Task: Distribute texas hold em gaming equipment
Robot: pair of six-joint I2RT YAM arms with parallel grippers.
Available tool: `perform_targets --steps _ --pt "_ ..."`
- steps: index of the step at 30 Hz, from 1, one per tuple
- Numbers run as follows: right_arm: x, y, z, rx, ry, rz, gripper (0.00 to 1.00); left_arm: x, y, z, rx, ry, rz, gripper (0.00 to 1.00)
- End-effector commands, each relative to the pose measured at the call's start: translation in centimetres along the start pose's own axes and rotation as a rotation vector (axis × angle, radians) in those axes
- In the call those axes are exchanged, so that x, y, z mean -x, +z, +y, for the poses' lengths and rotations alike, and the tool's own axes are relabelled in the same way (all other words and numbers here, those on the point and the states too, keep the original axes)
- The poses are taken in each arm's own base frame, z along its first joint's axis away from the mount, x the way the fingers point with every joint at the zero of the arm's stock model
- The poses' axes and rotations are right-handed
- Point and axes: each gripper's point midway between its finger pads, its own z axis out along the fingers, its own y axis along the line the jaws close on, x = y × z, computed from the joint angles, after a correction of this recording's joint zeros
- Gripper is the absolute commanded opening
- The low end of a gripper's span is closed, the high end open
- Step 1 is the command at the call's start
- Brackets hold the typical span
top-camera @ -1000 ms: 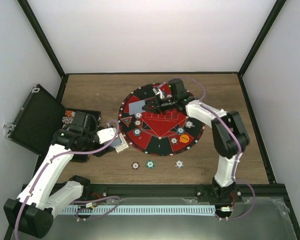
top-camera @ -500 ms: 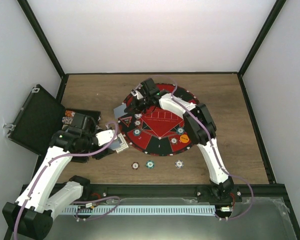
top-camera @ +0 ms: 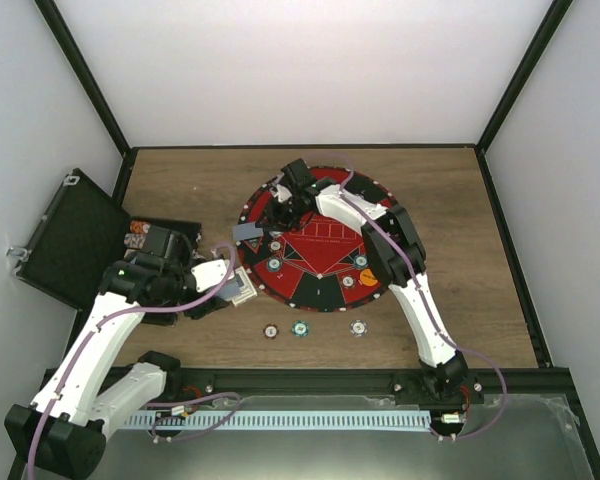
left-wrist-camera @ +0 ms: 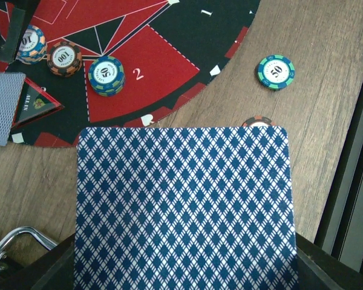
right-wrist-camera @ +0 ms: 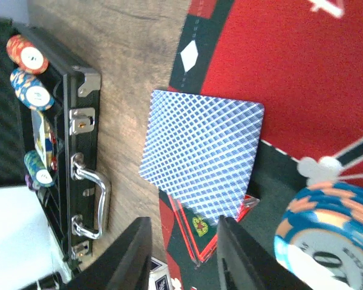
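Note:
My left gripper [top-camera: 235, 284] hovers off the left rim of the round red and black mat [top-camera: 320, 245], shut on a stack of blue-diamond-backed playing cards [left-wrist-camera: 184, 205] that hides its fingers. Over the mat's left side, my right gripper [right-wrist-camera: 184, 223] is open and holds nothing. Just beyond its fingertips a single card [right-wrist-camera: 202, 157] lies face down, partly on the mat's rim and partly on the wood [top-camera: 250, 232]. A triangular marker [right-wrist-camera: 212, 232] pokes out under that card. Poker chips [left-wrist-camera: 106, 74] sit on the mat's numbered fields, and three chips [top-camera: 299, 327] lie on the wood in front.
The black hinged case [top-camera: 75, 235] stands open at the left with more chips [right-wrist-camera: 30, 90] inside; its handle [right-wrist-camera: 91, 199] faces the mat. An orange disc [top-camera: 369, 277] lies on the mat's right side. A green chip [left-wrist-camera: 275, 71] rests near the table's front rail.
The right arm swung left across the mat carrying the single card, then its jaws opened and left the card at the mat's left rim. The left arm has not moved.

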Motion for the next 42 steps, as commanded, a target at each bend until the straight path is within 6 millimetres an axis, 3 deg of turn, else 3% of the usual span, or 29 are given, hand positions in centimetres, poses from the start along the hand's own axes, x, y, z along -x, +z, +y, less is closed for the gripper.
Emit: perform_targets --steps 1,7,13,16,25,30,35,42 --pt "1.4 -2.6 2.4 -0.028 -0.063 -0.067 0.34 1.4 -0.9 0.2 0.003 0.021 -0.045 0.04" --pt "1.7 -5.1 4.0 -0.058 -0.09 -0.113 0.42 1.7 -1.0 0.3 -0.001 0.02 -0.053 0.04" --pt "0.1 -8.6 8.3 0.049 -0.125 -0.147 0.43 1.9 -1.0 0.5 0.002 0.023 -0.06 0.04" --pt "-3.0 -9.4 10.0 0.131 -0.134 -0.128 0.51 2.1 -0.8 0.6 0.007 0.031 -0.067 0.04" --pt "-16.1 -11.2 13.7 0.421 -0.101 0.009 0.73 2.6 -0.3 1.0 -0.006 0.034 -0.085 0.04" --pt "-20.2 -11.6 14.1 0.476 -0.075 0.044 0.77 2.7 -0.2 1.2 -0.004 0.043 -0.086 0.04" --pt "-21.0 -11.4 14.6 0.499 -0.078 0.056 0.78 2.6 -0.2 1.1 -0.004 0.046 -0.089 0.04" --pt "-20.3 -9.7 16.6 0.51 -0.11 0.089 0.77 2.6 -0.2 1.0 -0.005 0.043 -0.089 0.04"
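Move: The pack of blue-backed cards, held between the left hand's fingers, lies about 24 cm back from the right hand, 6 cm to its left and 10 cm higher. The card just laid down is some 4 cm left and 2 cm ahead of the right hand, a little below. At about that lower level, the stack of 10 chips is 3 cm right and 2 cm ahead, and the all-in triangle 3 cm left and 1 cm back. Already loosened from the laid card, the right hand spreads its fingers wide, edges about a centimetre to the right, then climbs clear and sweeps back some 23 cm and up 14 cm towards the pack. Its fingers level out by about 25 degrees to point left at the pack, stopping short of it. The left hand keeps its grip, easing a little forward and right. ##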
